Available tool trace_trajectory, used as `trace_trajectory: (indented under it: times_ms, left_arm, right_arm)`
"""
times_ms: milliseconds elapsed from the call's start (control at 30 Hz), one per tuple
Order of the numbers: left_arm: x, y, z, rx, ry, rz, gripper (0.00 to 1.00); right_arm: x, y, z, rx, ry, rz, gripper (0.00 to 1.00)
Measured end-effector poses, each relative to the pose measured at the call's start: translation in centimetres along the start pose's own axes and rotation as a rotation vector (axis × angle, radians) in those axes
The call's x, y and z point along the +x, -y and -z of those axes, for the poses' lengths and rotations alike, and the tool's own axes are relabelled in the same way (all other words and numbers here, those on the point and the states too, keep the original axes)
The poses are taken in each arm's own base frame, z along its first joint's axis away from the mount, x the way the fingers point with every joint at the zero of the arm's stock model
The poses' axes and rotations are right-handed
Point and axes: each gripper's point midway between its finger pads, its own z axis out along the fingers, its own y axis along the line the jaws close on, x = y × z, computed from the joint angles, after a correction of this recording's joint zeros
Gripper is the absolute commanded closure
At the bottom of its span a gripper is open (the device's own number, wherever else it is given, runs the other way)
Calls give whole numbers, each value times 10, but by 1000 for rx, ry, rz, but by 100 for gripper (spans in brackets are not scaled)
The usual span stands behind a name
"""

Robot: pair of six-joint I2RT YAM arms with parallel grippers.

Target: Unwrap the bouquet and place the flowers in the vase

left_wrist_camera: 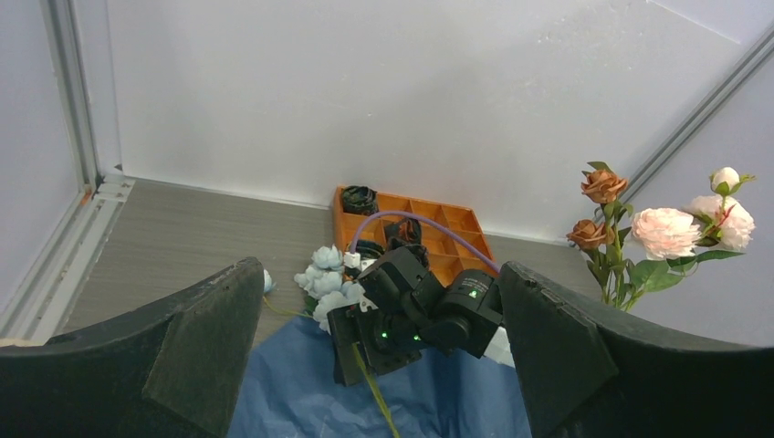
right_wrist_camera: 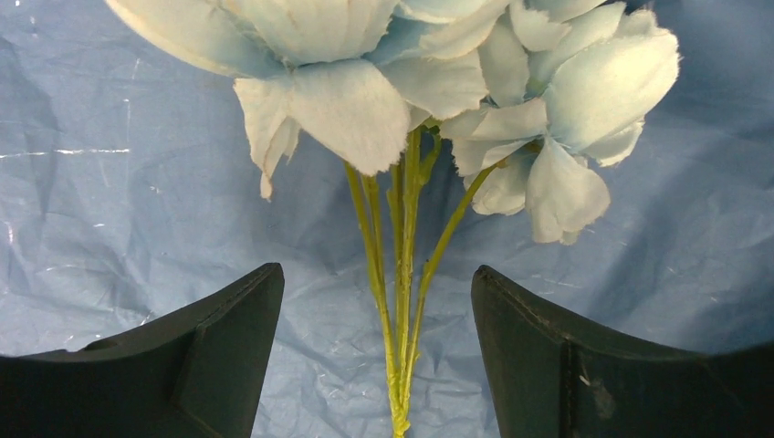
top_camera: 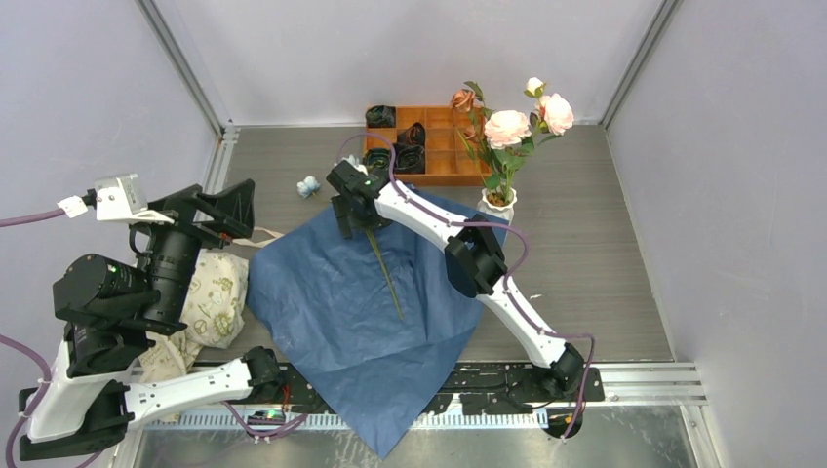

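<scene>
The bouquet lies unwrapped. Its blue wrapping paper (top_camera: 341, 312) is spread flat, with a thin green stem (top_camera: 387, 273) on it. My right gripper (top_camera: 357, 224) hovers over that stem, jaws open. In the right wrist view, pale blue flowers (right_wrist_camera: 365, 82) and their yellow-green stems (right_wrist_camera: 402, 310) lie between the two fingers (right_wrist_camera: 210, 356), touching neither. The white vase (top_camera: 497, 203) stands right of the paper and holds pink flowers (top_camera: 507, 127) and orange ones (top_camera: 463, 99). My left gripper (top_camera: 219, 207) is raised at the left, open and empty; the vase itself is out of its view.
An orange compartment tray (top_camera: 444, 156) with dark rolled items stands at the back, just behind the right gripper. A cream floral-print cloth bag (top_camera: 210, 302) lies under the left arm. One small blue bloom (top_camera: 308, 186) rests on the table off the paper's far corner.
</scene>
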Motion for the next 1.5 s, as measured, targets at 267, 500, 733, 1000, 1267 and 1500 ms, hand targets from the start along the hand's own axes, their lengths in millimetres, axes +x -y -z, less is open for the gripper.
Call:
trace_trajectory:
  times_ms: [267,500,733,1000,1267,1500]
  left_arm:
    - [1,-1,0,-4,-2,-4,0]
    - [5,-1,0,-4,-7,-11,0]
    - [6,-3,1,-8,-9,-15,0]
    - [6,-8,4,-12,-7,-11,0]
    - [7,-8,4,-12,-10,-16,0]
    - [8,-8,4,-12,-11,-14,0]
  right_arm:
    - [-7,4,-5,-4,16,-15,25]
    - [-14,9,-9,-5,31,-30,35]
    - [-7,13,-24,5,10,-35,49]
    - [-9,11,-24,0,16,-44,65]
    - [-7,10,-25,-6,19,-53,95]
    - [-12,2,-2,-22,43,-44,99]
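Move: Just ahead of the open right fingers, some 2 cm farther out and 2 cm lower, lie the stems of the blue flowers on the opened blue wrapper. Their blooms are about 8 cm ahead and 2 cm left. A loose blue flower head lies roughly 9 cm ahead and 10 cm left; the vase stands about 25 cm right and 2 cm back. From the left hand the stems are some 20 cm ahead, 15 cm right and 45 cm below. Forward about 2 cm towards the blooms, then down some 2 cm, the right hand brings its wide-open fingers around the blue flowers' stems. It stays low while the fingers steadily close, pinching the stems just beneath the blooms, then rises some 2 cm and eases back about 1 cm, keeping its grip with scarcely any wrist turn. ##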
